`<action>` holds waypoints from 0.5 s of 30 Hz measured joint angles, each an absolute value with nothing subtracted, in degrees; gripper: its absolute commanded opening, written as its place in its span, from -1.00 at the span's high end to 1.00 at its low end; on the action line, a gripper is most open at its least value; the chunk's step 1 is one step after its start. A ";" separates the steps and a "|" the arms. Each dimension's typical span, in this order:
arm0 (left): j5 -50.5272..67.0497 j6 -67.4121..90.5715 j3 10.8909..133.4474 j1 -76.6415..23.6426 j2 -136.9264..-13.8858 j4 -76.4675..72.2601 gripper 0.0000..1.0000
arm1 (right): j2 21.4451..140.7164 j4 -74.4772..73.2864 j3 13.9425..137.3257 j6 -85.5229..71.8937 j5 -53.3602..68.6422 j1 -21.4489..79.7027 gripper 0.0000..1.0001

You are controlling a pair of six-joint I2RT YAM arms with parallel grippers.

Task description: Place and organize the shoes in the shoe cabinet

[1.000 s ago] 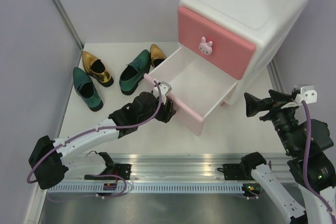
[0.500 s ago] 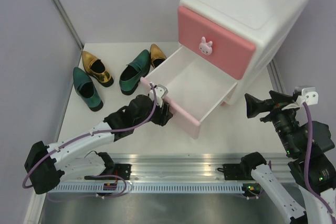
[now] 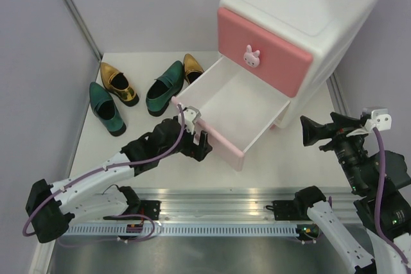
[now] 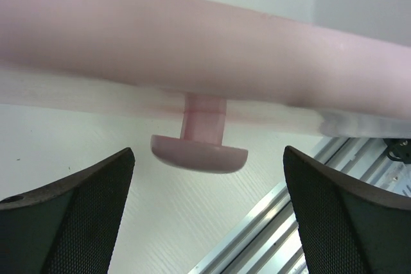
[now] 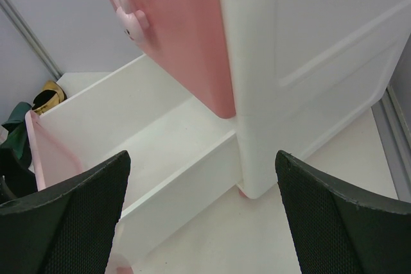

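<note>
The white shoe cabinet point(image 3: 308, 11) stands at the back right with its lower drawer point(image 3: 237, 104) pulled out and empty. Two green shoes point(image 3: 106, 108) point(image 3: 165, 88) and two gold shoes point(image 3: 119, 83) point(image 3: 192, 67) lie on the table left of it. My left gripper point(image 3: 198, 142) is open just in front of the drawer's pink front. In the left wrist view the drawer knob point(image 4: 199, 152) sits between my fingers point(image 4: 77, 222), untouched. My right gripper point(image 3: 309, 129) is open and empty, right of the cabinet, facing its side point(image 5: 308, 62).
The upper drawer point(image 3: 263, 52) with its bunny knob point(image 3: 252, 56) is closed. Grey walls close in the table at the back and left. A metal rail point(image 3: 212, 200) runs along the near edge. The open drawer reaches far toward the rail.
The drawer slid a little further out, then my left gripper backed off the knob toward the near edge. The right arm barely moved.
</note>
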State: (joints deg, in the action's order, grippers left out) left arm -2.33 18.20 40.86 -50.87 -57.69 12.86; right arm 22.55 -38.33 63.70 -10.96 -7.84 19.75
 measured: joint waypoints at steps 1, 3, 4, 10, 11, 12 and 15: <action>-2.02 18.26 40.86 -50.87 -57.01 13.50 -1.00 | 22.55 -38.39 63.88 -10.98 -7.84 19.75 -0.96; -0.80 18.41 40.91 -50.87 -55.18 14.94 -0.99 | 22.55 -38.48 64.27 -10.96 -7.84 19.75 -0.96; 0.21 18.41 41.12 -50.87 -53.76 16.34 -0.99 | 22.55 -38.48 64.53 -10.96 -7.84 19.75 -0.96; 3.70 18.37 46.52 -50.87 -46.74 25.12 -0.99 | 22.55 -38.57 65.28 -10.94 -7.86 19.75 -0.96; 3.60 18.41 48.14 -50.87 -45.60 26.89 -0.99 | 22.55 -38.61 65.36 -10.96 -7.86 19.75 -0.96; 3.31 18.48 49.89 -50.87 -44.58 28.77 -0.99 | 22.55 -38.59 65.49 -10.94 -7.86 19.75 -0.96; 0.97 19.25 54.94 -50.87 -42.65 32.84 -0.97 | 22.55 -38.52 65.78 -10.94 -7.86 19.75 -0.96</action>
State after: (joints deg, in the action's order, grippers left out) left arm 0.97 19.25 54.94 -50.87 -42.65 32.84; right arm 22.55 -38.52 65.78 -10.94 -7.86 19.75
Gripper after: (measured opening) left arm 0.993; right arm 0.979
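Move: The lower drawer's knob, already let go, sits in the gap between the left gripper's open fingers, about 2 cm ahead, 1 cm right and 1 cm below. The pulled-out drawer lies beyond, centred some 14 cm ahead and 11 cm right, slightly lower. The middle green shoe is about 29 cm ahead, 18 cm left and 13 cm down; the middle gold shoe is roughly 33 cm ahead, 5 cm left. From the right hand the knob is 5 cm ahead, 31 cm left, 24 cm below. Back the left gripper straight off the knob with its fingers kept wide open, about 4 cm towards the base, then sweep it up more and more steeply, some 11 cm in all, drifting about 4 cm left, away from the drawer front. Let the wrist roll about 10 degrees, its left side dipping. ##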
